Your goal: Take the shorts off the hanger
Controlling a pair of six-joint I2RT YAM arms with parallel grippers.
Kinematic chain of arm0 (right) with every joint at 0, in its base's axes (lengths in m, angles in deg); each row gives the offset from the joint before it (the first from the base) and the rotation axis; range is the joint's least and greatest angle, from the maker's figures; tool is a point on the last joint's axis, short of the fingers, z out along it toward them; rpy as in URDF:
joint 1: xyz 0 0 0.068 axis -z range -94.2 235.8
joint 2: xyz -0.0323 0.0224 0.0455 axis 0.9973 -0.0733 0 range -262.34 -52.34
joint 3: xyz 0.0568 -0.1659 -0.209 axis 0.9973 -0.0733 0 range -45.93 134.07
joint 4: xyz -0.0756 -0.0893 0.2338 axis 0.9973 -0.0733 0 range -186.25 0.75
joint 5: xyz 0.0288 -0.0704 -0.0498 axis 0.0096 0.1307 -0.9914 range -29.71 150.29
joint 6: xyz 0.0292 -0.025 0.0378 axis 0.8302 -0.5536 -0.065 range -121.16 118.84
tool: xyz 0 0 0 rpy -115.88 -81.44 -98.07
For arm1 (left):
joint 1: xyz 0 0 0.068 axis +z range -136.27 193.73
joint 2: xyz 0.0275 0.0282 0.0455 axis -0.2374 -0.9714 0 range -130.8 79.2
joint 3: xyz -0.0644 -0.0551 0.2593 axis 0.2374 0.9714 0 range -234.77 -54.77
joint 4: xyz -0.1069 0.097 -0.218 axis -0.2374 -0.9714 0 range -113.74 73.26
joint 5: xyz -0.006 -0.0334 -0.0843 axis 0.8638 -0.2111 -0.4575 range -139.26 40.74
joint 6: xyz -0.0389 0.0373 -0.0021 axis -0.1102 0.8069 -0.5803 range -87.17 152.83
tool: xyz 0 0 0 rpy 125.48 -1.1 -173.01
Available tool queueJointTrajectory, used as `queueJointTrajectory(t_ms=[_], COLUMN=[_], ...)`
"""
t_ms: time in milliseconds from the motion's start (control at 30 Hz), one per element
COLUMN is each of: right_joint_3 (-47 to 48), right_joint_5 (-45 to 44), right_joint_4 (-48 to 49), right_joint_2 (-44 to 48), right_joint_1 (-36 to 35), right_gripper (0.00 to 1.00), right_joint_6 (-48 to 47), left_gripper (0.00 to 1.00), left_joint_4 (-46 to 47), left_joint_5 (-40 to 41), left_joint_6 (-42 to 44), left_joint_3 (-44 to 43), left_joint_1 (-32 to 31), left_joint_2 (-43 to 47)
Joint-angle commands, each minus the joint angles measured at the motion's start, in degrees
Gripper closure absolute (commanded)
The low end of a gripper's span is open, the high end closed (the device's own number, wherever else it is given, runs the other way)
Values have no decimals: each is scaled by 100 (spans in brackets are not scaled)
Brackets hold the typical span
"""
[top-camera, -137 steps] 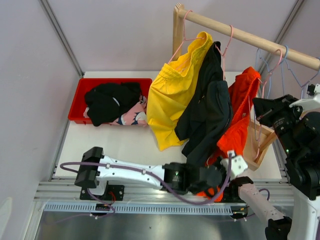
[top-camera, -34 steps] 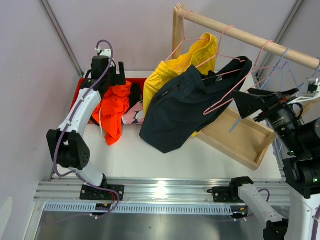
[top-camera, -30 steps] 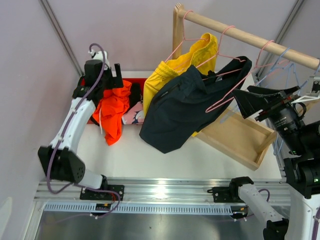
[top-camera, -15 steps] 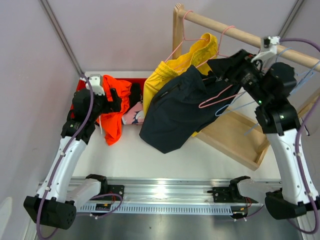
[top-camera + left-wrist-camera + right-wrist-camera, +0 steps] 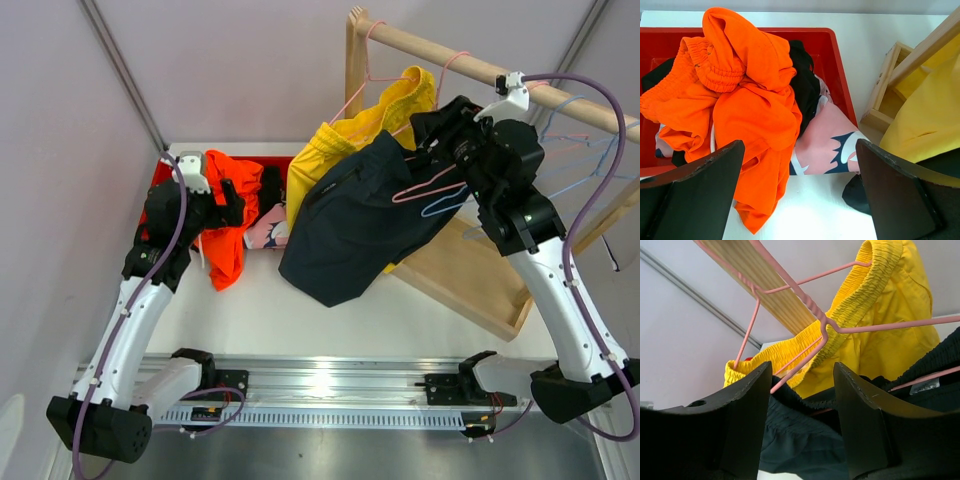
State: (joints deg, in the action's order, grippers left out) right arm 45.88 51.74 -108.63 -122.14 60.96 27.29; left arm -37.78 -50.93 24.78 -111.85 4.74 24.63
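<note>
The orange shorts (image 5: 226,222) lie loose over the front edge of the red bin (image 5: 283,162), also in the left wrist view (image 5: 750,100). The black shorts (image 5: 802,85) and the pink navy-patterned shorts (image 5: 830,145) lie in the bin. My left gripper (image 5: 224,199) (image 5: 799,150) hovers open and empty above them. The yellow shorts (image 5: 350,140) (image 5: 890,335) and the dark charcoal shorts (image 5: 360,215) (image 5: 805,445) hang on pink hangers (image 5: 810,305) from the wooden rail (image 5: 480,68). My right gripper (image 5: 432,128) (image 5: 802,371) is open at the charcoal waistband, with hanger wire between the jaws.
A wooden tray (image 5: 480,278) lies on the table right of the hanging shorts, partly under them. Empty blue and pink hangers (image 5: 585,150) hang further right on the rail. A vertical wooden post (image 5: 356,60) holds the rail's left end. Grey walls close both sides.
My left gripper carried the orange shorts to the bin, let go and pulled back. My right arm swung in from the right to the charcoal waistband. In the last half second it shifted slightly.
</note>
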Motion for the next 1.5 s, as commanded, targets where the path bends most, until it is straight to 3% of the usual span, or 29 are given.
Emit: queueJointTrajectory(t_ms=[0, 133, 400, 500, 667, 800, 1000, 1100, 1467], right_joint_3=[-75, -93, -93, -111, -286, -418, -471, -524, -735], right_joint_5=[-489, -594, -814, -823, -893, -814, -534, -296, 749], right_joint_4=[469, 601, 918, 962, 988, 953, 655, 558, 742], right_joint_2=[-112, -262, -438, -491, -412, -192, 528, 931, 1408], right_joint_1=[-91, -126, -197, -214, -214, -232, -232, -232, -232], right_gripper=[43, 44, 59, 68, 100, 100, 100, 100, 100], right_joint_6=[-59, 3, 21, 64, 134, 170, 354, 608, 1426], left_gripper=[1, 1, 1, 1, 1, 1, 1, 1, 1], left_joint_4=[249, 258, 258, 258, 267, 381, 214, 222, 1434], left_joint_5=[-158, -175, -228, -220, -219, -579, -773, -1184, -2372], left_joint_6=[-82, -82, -100, -109, -82, -21, 410, 139, -460], left_joint_3=[13, 30, 39, 30, 48, 83, -338, -655, -1174], left_joint_1=[-41, -41, -41, -41, -41, -102, -1463, -2157, -3380], left_joint_2=[122, 130, 148, 157, 183, 271, 420, 429, 210])
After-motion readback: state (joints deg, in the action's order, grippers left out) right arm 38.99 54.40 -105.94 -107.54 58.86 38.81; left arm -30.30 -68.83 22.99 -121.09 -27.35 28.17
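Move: Just ahead of the right hand, about 4 cm out, 1 cm left and 1 cm lower, is the near sloping arm of the pink hanger carrying the black shorts. Those shorts hang some 5 cm back, 6 cm left and 14 cm below, with the yellow shorts about 7 cm ahead, 10 cm left and 7 cm below. From the left hand the black shorts are roughly 32 cm right, 7 cm back and 6 cm higher; the orange shorts lie 15 cm ahead, 5 cm left, 21 cm down. Reaching about 4 cm forward and a little down, the half-open right fingers close on the pink hanger's near arm beside its neck, then haul it back some 12 cm while rising and rolling left side up. As that pull starts, the wide-open left hand leaves the red tray for the black shorts, swinging right, back and up and turning some 50 degrees clockwise. ##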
